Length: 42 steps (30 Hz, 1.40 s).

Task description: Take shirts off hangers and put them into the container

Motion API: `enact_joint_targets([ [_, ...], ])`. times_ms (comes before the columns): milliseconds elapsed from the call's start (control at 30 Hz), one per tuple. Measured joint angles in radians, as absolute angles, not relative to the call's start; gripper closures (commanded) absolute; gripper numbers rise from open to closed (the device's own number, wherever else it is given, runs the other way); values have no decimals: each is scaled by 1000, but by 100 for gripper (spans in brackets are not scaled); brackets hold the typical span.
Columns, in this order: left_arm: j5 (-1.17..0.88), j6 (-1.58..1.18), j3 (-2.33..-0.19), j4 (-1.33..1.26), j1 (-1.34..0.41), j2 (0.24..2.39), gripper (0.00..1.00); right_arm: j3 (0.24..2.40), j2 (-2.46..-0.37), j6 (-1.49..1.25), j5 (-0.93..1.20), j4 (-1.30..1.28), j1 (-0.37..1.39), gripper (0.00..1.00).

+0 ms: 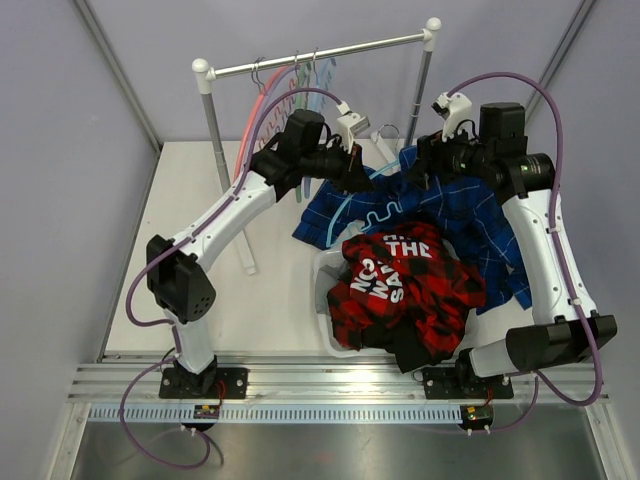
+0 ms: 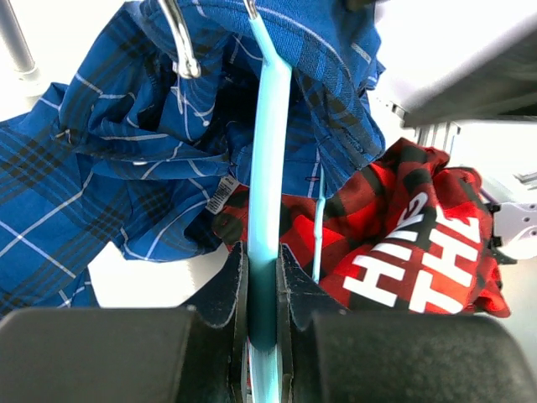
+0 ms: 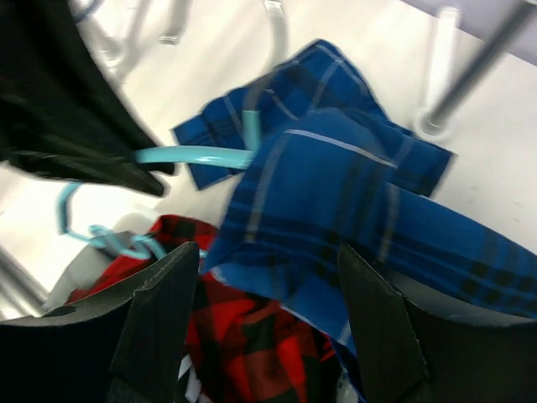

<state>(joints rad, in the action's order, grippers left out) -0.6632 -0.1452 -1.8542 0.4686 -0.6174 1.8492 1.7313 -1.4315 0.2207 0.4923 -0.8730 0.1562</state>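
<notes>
My left gripper (image 2: 262,277) is shut on the arm of a teal hanger (image 2: 268,168). The blue plaid shirt (image 2: 109,151) is still draped round the hanger's top and metal hook. From above, this gripper (image 1: 362,178) hovers behind the basket, and the blue shirt (image 1: 470,215) spreads rightward under my right arm. My right gripper (image 3: 268,311) is open above that blue shirt (image 3: 336,193), whose cloth shows between the spread fingers. The red-and-black plaid shirt (image 1: 415,285) with white lettering lies heaped in the white container (image 1: 328,285) over a dark garment (image 1: 420,350).
The white-and-steel rail (image 1: 320,55) stands at the back with several empty coloured hangers (image 1: 290,85) on its left half. One rail post (image 1: 212,120) rises close to my left arm. Grey walls close in both sides.
</notes>
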Motion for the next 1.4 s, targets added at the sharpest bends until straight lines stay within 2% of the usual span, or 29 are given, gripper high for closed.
enact_joint_targets([
  [300,-655,-156,-1842,464,-617,1824,100,1717,-1409,200,332,-813,156,27],
  [400,-655,-157,-1837,463,-617,1822,100,1718,-1406,177,348,-800,156,33],
  [433,-655,-157,-1837,462,-617,1822,100,1718,-1408,169,363,-797,156,41],
  [533,-654,-156,-1836,462,-617,1819,100,1724,-1431,138,417,-792,156,54],
  [600,-654,-155,-1827,461,-617,1812,100,1737,-1461,127,447,-792,156,70],
  [633,-653,-154,-1820,463,-617,1806,100,1743,-1477,122,458,-793,156,79],
  [667,-651,-149,-1813,463,-617,1800,100,1745,-1488,119,464,-795,156,100],
  [833,-628,-117,-1781,471,-617,1769,100,1744,-1489,116,453,-793,156,100],
  [1067,-595,-67,-1719,470,-618,1717,100,1723,-1348,173,293,-699,109,100],
  [1400,-529,1,-1645,507,-617,1589,100,1708,-1354,253,273,-628,-213,100],
])
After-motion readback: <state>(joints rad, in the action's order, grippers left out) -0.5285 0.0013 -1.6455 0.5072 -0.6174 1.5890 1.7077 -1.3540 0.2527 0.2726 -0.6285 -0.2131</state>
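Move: Some 3 cm ahead of the open right hand and barely below it hangs the shoulder of the blue plaid shirt, still bunched over the pale blue hanger. The hanger's middle is about 8 cm to this hand's left, 2 cm back and 3 cm lower; the red plaid shirt in the container lies roughly 16 cm back, level sideways and 24 cm below. From the left hand, which already grips the hanger, the blue shoulder is about 10 cm right, 4 cm forward and slightly above. Reaching about 3 cm forward, the right hand shuts its fingers on the blue plaid shirt's shoulder, then swings fast some 18 cm to the right, first rising, then sinking a little, and turning about 30 degrees clockwise, hauling the cloth along the hanger. The left hand keeps its pinch on the hanger and late on draws it about 5 cm left and a little back, against the pull. ##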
